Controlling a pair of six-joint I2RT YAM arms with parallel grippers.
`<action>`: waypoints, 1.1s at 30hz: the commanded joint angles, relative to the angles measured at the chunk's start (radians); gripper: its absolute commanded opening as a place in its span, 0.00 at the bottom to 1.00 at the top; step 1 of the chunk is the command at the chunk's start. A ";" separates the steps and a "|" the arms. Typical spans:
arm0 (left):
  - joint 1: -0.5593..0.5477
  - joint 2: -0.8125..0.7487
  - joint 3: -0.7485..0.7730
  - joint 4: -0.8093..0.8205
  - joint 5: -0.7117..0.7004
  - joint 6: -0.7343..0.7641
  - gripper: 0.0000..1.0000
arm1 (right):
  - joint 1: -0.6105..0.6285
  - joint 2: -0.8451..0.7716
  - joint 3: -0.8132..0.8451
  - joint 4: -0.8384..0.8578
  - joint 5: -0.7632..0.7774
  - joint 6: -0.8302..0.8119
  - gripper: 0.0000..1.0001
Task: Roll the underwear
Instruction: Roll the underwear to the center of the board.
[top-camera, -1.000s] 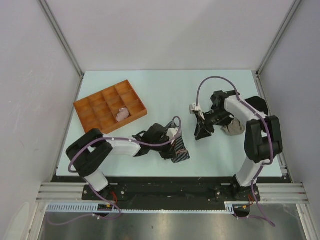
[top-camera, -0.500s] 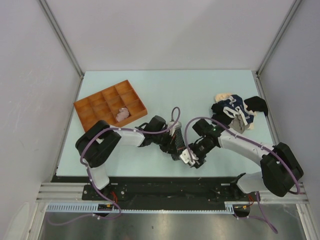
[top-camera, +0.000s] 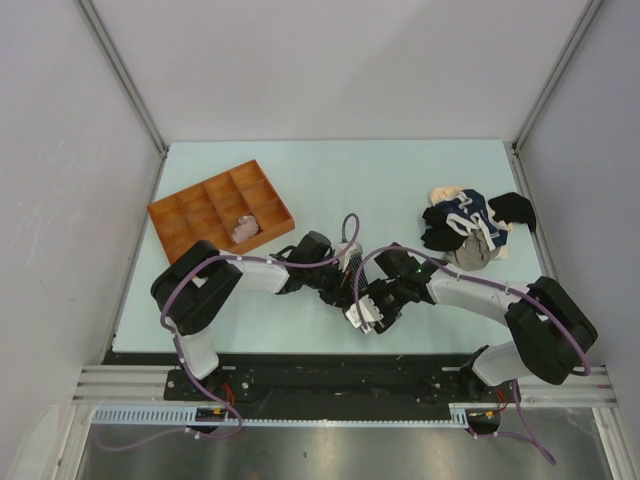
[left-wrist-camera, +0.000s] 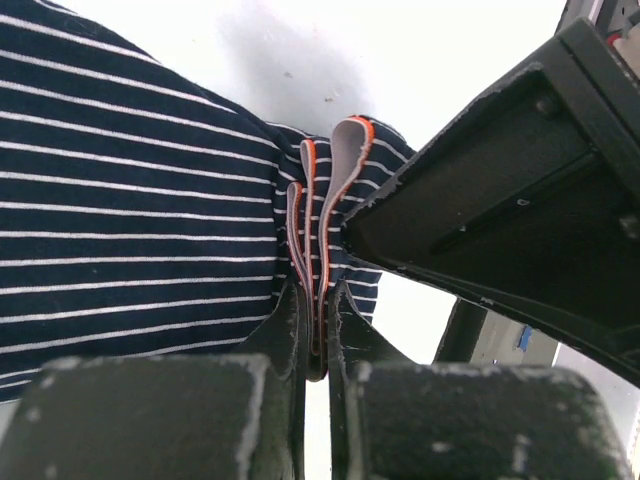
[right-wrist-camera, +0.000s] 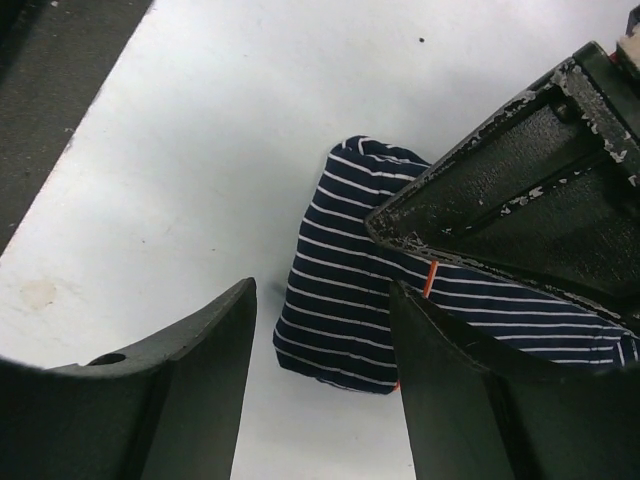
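Note:
A dark navy underwear with thin white stripes (left-wrist-camera: 140, 200) lies on the table at the front centre. My left gripper (left-wrist-camera: 318, 335) is shut on its folded orange-trimmed waistband edge. My right gripper (right-wrist-camera: 322, 292) stands open just over the same garment (right-wrist-camera: 340, 300), one finger on either side of its folded end, close against the left gripper's body (right-wrist-camera: 520, 190). From above, both grippers (top-camera: 345, 283) (top-camera: 363, 312) meet over the striped cloth (top-camera: 351, 298), which is mostly hidden. A pink-beige underwear (top-camera: 243, 229) sits rolled in the orange tray (top-camera: 190, 215).
A heap of more underwear (top-camera: 468, 225), navy, black and cream, lies at the right of the pale table (top-camera: 330, 180). The orange compartmented tray stands at the back left. The table's dark front edge (right-wrist-camera: 60, 80) runs close by the right gripper.
My right arm has swung from beside the heap at the right to the striped underwear at the front centre, and its jaws have opened wider. The left gripper keeps its grip.

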 joint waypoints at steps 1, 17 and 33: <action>0.018 0.015 -0.017 0.000 -0.104 0.016 0.01 | 0.006 0.000 -0.017 0.073 0.044 0.021 0.61; 0.079 -0.369 -0.226 0.223 -0.245 -0.097 0.56 | 0.028 0.132 -0.032 0.081 0.169 0.029 0.31; -0.158 -1.089 -0.729 0.490 -0.426 0.238 0.63 | -0.076 0.306 0.357 -0.541 -0.250 0.187 0.22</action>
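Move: Between the left hand's shut fingers is the rolled near end of the striped underwear, about 1 cm below that hand point. The same rolled end lies some 3 cm to the left of the open right hand, 2 cm forward and 2 cm below. The flat part stretches forward, its middle about 7 cm ahead of the left hand and 2 cm lower. The brown divider box stands roughly 30 cm left of that hand and 18 cm farther out. Handing over the hold on the roll: the left fingers open and let go, and that hand rises about 11 cm, going right out to its left and last curving back, away from the underwear. Meanwhile the right hand edges about 2 cm forward, a little left and down, closes on the right part of the rolled end, then draws slightly back and up while its fingertips swing some 20 degrees towards the base. ##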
